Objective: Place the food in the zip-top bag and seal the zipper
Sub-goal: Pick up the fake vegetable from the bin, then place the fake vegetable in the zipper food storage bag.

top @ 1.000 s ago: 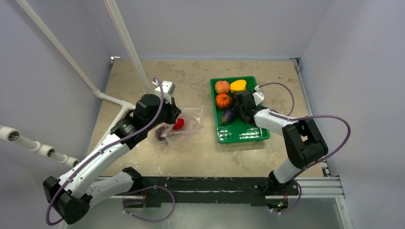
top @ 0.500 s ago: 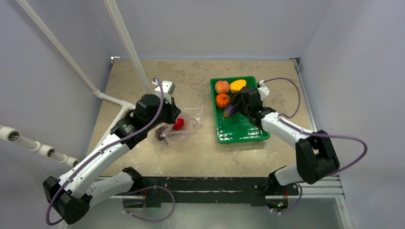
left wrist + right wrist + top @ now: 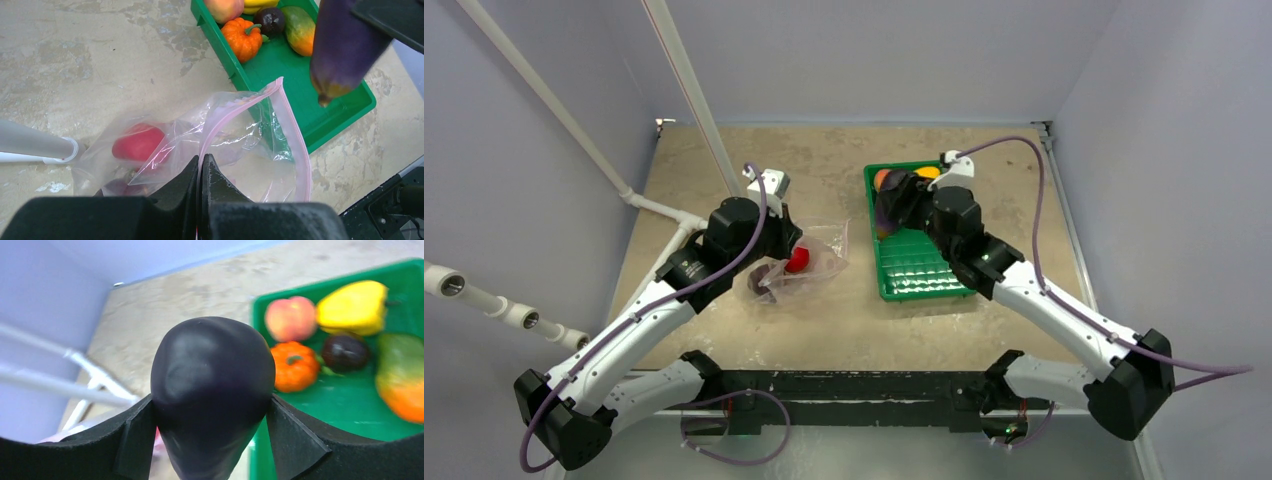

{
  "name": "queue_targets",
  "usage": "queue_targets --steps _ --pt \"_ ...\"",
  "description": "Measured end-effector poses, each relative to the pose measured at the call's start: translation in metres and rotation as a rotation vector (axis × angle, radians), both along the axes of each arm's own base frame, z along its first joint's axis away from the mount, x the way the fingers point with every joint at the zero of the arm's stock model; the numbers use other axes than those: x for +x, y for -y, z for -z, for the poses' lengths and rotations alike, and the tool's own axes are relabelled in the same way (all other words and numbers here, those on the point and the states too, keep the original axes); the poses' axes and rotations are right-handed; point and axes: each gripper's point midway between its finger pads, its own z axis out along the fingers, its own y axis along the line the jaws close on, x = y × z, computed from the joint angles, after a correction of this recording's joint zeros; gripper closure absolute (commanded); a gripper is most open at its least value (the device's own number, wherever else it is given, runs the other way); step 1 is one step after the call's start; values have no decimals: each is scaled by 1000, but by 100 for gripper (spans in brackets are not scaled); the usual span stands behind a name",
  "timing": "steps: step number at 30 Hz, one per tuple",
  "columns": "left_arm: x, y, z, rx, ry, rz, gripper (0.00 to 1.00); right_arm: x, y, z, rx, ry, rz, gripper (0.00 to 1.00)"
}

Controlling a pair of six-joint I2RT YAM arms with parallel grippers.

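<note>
The clear zip-top bag (image 3: 816, 262) lies left of the green tray (image 3: 924, 282), its mouth gaping toward the tray. My left gripper (image 3: 201, 167) is shut on the bag's near rim, right on the pinkish zipper (image 3: 295, 145). A red food piece (image 3: 137, 141) and something dark lie inside the bag. My right gripper (image 3: 212, 435) is shut on a purple eggplant (image 3: 212, 385), held in the air over the tray's left side; the left wrist view shows the eggplant (image 3: 342, 50) hanging to the right of the bag's mouth. A peach (image 3: 290, 317), a yellow pepper (image 3: 355, 307), a pumpkin (image 3: 295, 366), a dark plum (image 3: 346, 352) and a green-orange fruit (image 3: 402, 380) sit in the tray.
White pipes (image 3: 674, 80) slant across the back left, and one pipe end (image 3: 30, 145) lies on the table beside the bag. Walls close in the table on three sides. The tray's near half (image 3: 330, 115) holds nothing.
My right arm has lifted the eggplant out of the tray and swung it up and left toward the bag. The left gripper and bag have stayed put.
</note>
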Motion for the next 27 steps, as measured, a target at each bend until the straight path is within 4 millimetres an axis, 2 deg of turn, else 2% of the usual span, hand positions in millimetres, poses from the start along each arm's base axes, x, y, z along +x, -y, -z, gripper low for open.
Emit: queue_targets --steps 3,5,16,21,27 --pt "0 0 0 1 1 -3 100 -23 -35 -32 -12 96 -127 100" --pt "0 -1 0 2 1 -3 100 -38 -49 -48 -22 153 -190 100" --pt "0 -1 0 8 4 2 100 -94 -65 -146 35 520 -383 100" --pt "-1 0 0 12 7 15 100 -107 -79 -152 46 615 -458 100" --pt "-4 2 -3 1 12 35 100 -115 -99 -134 34 686 -528 100"
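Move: The bag's open mouth, where the eggplant in the right hand is to go, lies about 16 cm to that hand's left, 6 cm back and some 4 cm lower. The tomato inside the bag is about 23 cm left, 11 back and 20 below; the orange pumpkin is about 2 cm left, straight down some 20. The green bin's middle is 6 cm right, 4 back. From the left hand, the mouth is roughly 6 cm right, level fore-and-aft and slightly lower. The eggplant, still gripped in the right hand's fingers, is swept up, back and left away from the bin, rising about 15 cm and then easing down a couple while still going left; it comes some 12 cm back in all. Meanwhile the wrist tips the fingers up nearly 40 degrees and swings them counter-clockwise about 30, to point forward-left and slightly up. The left hand stays, keeping its pinch on the bag's edge. ##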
